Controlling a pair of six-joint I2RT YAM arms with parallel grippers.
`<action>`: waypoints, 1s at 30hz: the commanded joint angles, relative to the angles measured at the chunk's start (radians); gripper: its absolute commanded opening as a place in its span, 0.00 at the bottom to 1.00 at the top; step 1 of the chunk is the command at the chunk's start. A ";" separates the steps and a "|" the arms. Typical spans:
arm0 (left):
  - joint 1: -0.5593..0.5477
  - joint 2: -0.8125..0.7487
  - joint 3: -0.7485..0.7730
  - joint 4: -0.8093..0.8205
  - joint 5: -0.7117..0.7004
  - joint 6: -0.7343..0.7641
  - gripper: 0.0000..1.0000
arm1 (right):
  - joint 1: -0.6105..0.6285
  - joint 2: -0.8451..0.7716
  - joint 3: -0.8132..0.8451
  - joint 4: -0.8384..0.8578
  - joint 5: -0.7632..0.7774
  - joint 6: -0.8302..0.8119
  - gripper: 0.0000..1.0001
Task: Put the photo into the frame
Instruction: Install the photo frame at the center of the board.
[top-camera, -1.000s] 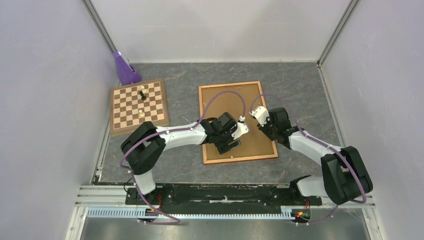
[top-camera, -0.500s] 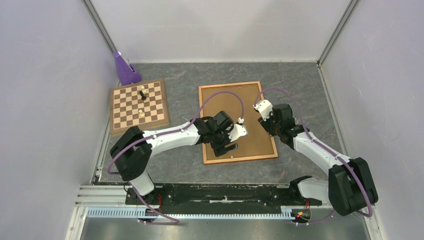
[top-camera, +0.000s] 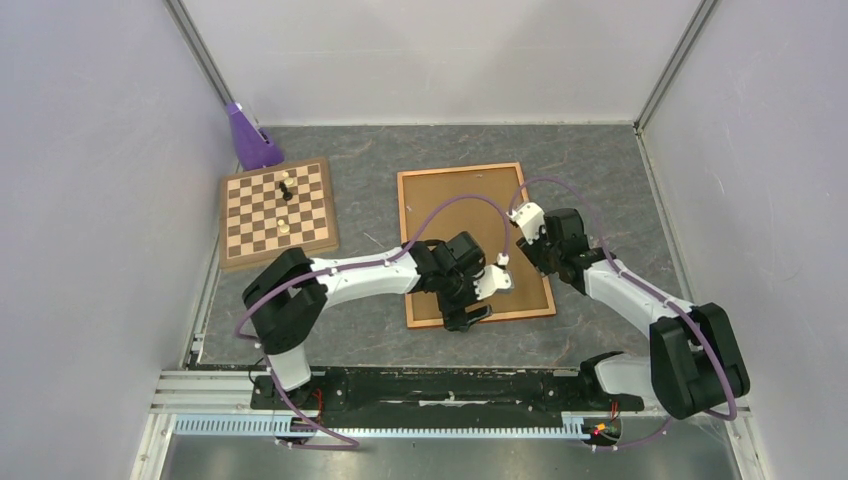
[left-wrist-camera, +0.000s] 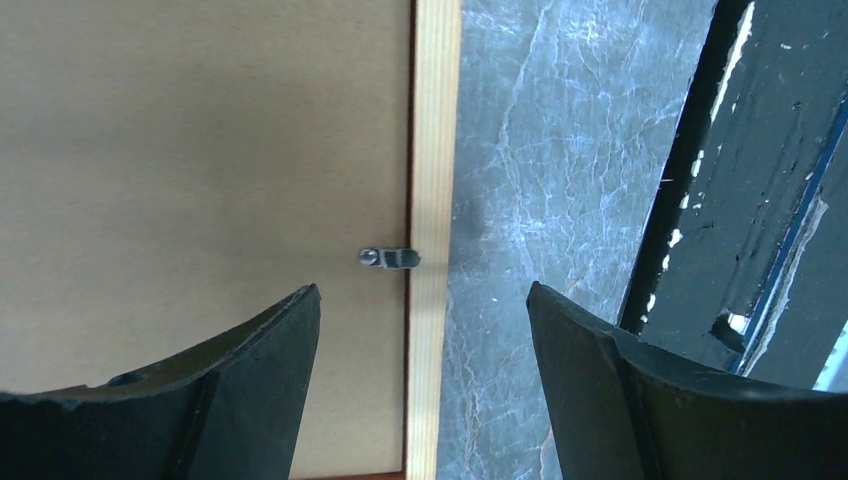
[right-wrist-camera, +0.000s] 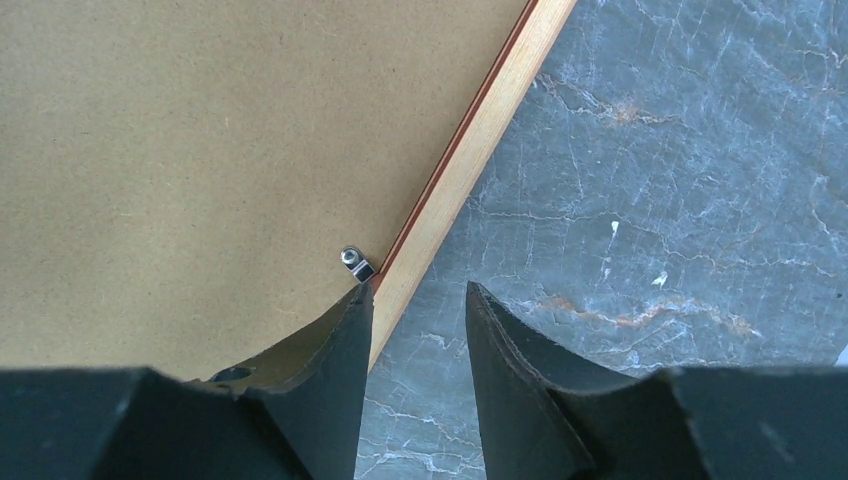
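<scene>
The frame (top-camera: 457, 170) lies back up on the table, its opening filled by a plain brown backing panel (top-camera: 450, 205). The photo is hidden. My left gripper (top-camera: 468, 312) is open and empty over the frame's near rail. In the left wrist view the open gripper (left-wrist-camera: 422, 292) straddles the pale rail (left-wrist-camera: 435, 150), just short of a small metal clip (left-wrist-camera: 390, 258). My right gripper (top-camera: 546, 256) hovers at the frame's right rail. In the right wrist view this gripper (right-wrist-camera: 418, 290) is slightly open and empty, its left finger beside another clip (right-wrist-camera: 355, 263).
A chessboard (top-camera: 278, 210) with a few pieces lies at the left, and a purple object (top-camera: 250, 140) stands in the far left corner. Grey walls close in three sides. The black base rail (left-wrist-camera: 760, 200) runs along the table's near edge.
My left gripper has moved right and toward the frame's near edge. My right gripper has shifted slightly along the right rail. The frame has not moved.
</scene>
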 joint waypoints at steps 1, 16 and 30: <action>-0.020 0.031 0.030 0.046 0.035 0.027 0.82 | -0.030 0.007 0.011 0.051 -0.039 0.007 0.42; -0.011 -0.056 0.027 0.050 -0.211 0.023 0.78 | -0.071 0.073 0.123 0.072 -0.158 0.051 0.42; 0.002 0.076 0.092 0.098 -0.252 -0.076 0.78 | -0.070 0.059 0.032 0.112 -0.196 0.013 0.42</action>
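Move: The near clip on the frame's front rail lies about 1 cm ahead and 1 cm right of the left hand, some 3 cm below; the frame's near-left corner is roughly 11 cm to that hand's left and 1 cm back, its near-right corner 17 cm to its right and level. The right clip lies about 1 cm ahead and 2 cm left of the right hand, 3 cm down; from this hand the near-right corner is some 10 cm back and 1 cm right. The near clip is left behind as the left hand, fingers wide open, dips about 1 cm towards it, then rises a little and goes some 5 cm forward over the backboard, tilting up and turning slightly counter-clockwise. Around the right clip the part-open right hand makes a small loop: briefly right, about 3 cm forward and up, then leftward, down and slightly back, rolling its left side up. ##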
